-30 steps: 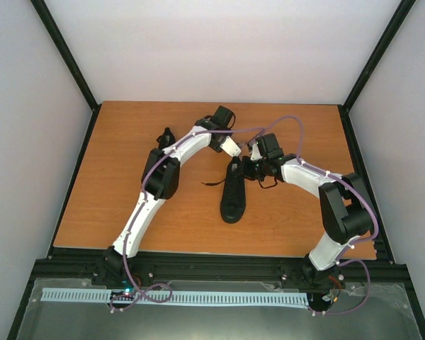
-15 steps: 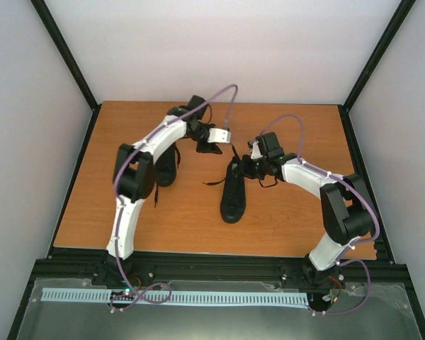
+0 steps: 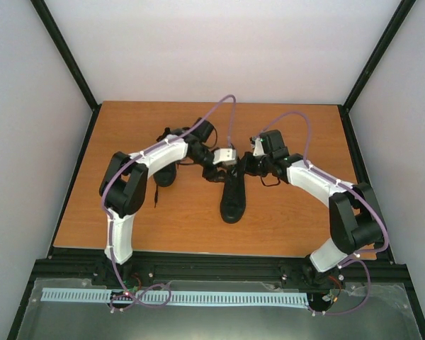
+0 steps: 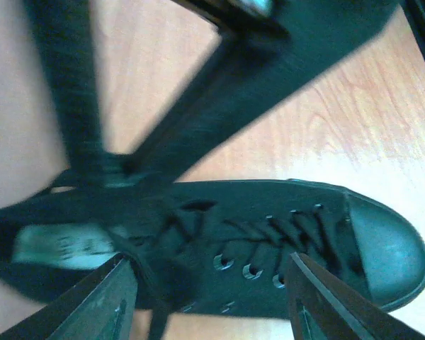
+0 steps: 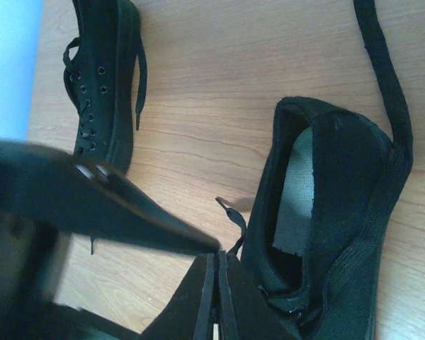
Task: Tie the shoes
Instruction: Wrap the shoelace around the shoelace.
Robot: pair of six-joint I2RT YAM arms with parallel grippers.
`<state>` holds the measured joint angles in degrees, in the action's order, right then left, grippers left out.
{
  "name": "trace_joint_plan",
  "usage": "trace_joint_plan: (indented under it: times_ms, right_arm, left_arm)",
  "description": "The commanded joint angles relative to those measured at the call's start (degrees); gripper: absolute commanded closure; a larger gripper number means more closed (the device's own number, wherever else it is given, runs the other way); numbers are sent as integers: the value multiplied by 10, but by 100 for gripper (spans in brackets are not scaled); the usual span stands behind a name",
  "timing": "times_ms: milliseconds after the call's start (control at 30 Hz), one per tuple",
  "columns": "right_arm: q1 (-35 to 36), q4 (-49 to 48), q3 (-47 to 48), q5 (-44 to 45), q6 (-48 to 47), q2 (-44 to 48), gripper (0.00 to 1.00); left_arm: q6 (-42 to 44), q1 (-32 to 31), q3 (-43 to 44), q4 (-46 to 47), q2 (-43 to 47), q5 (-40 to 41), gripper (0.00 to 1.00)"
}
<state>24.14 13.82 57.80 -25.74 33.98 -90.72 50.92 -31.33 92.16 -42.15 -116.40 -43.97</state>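
Note:
One black shoe [image 3: 234, 200] lies mid-table, toe toward the arms. It fills the left wrist view [image 4: 269, 248], eyelets and crossed laces showing. My left gripper [image 4: 212, 301] is open, its fingers [image 4: 326, 304] on either side of the laced part, a black lace between them. My right gripper [image 5: 218, 258] is shut at the shoe's heel opening [image 5: 297, 191], and a short lace end [image 5: 232, 221] sticks out at its tips. From above, the left gripper [image 3: 217, 173] and the right gripper [image 3: 246, 166] meet at the shoe's heel. The other shoe [image 3: 166, 173] lies to the left, partly under my left arm.
That second shoe [image 5: 103, 78] shows at the top left of the right wrist view, its laces loose. A long black lace [image 5: 386, 78] trails from the middle shoe over the wooden table [image 3: 290, 219]. Black frame posts and pale walls stand round the table.
My left gripper has opened and swung from the far side back down over the middle shoe. Its elbow has moved left. The right gripper has stayed shut at the heel.

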Motion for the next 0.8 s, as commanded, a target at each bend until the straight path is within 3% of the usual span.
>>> trace_joint_plan:
  times_ms: [0,233,500,567,733,767]
  right_arm:
    - [4,-12,-13,-3,9,21,97]
    - [7,-17,-17,-2,16,29,97]
    - [8,-16,-16,-2,18,30,97]
    - [9,-16,-17,-3,18,30,97]
    - [9,-12,-17,1,14,30,97]
    - [9,-8,-15,3,11,30,97]
  left_arm:
    - [-62,-26,-31,79,18,5,42]
    - [-144,-26,-42,129,17,18,57]
    - [-168,-26,-71,179,29,57,59]
    - [-173,-26,-69,178,27,48,66]
    - [-180,-27,-70,170,24,11,98]
    - [-181,-27,-71,167,26,5,99]
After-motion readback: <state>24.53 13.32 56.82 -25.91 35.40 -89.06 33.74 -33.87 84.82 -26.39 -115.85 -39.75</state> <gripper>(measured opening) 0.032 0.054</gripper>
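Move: The shoelace still pinched in the right fingertips runs leftward over the shoe's throat. Its near stretch lies about 1 cm ahead of the left hand, 2 cm right and 3 cm below, and about 1 cm left of the right hand and just under it. The closed right fingertips are about 1 cm ahead of the left hand, 3 cm right and 3 cm below. The shoe's middle lies some 5 cm back from the left hand, 1 cm right and 8 cm down; the other shoe about 7 cm ahead, 23 cm left and 9 cm down. Dipping down and back about 3 cm, with a slight shift right, the left hand then comes forward again beneath and close against the right fingertips, turning some 10 degrees counter-clockwise. Its fingers narrow from a bit over half open, then shut at the shoelace there. The right hand stays nearly in place, keeping its pinch on the lace. ##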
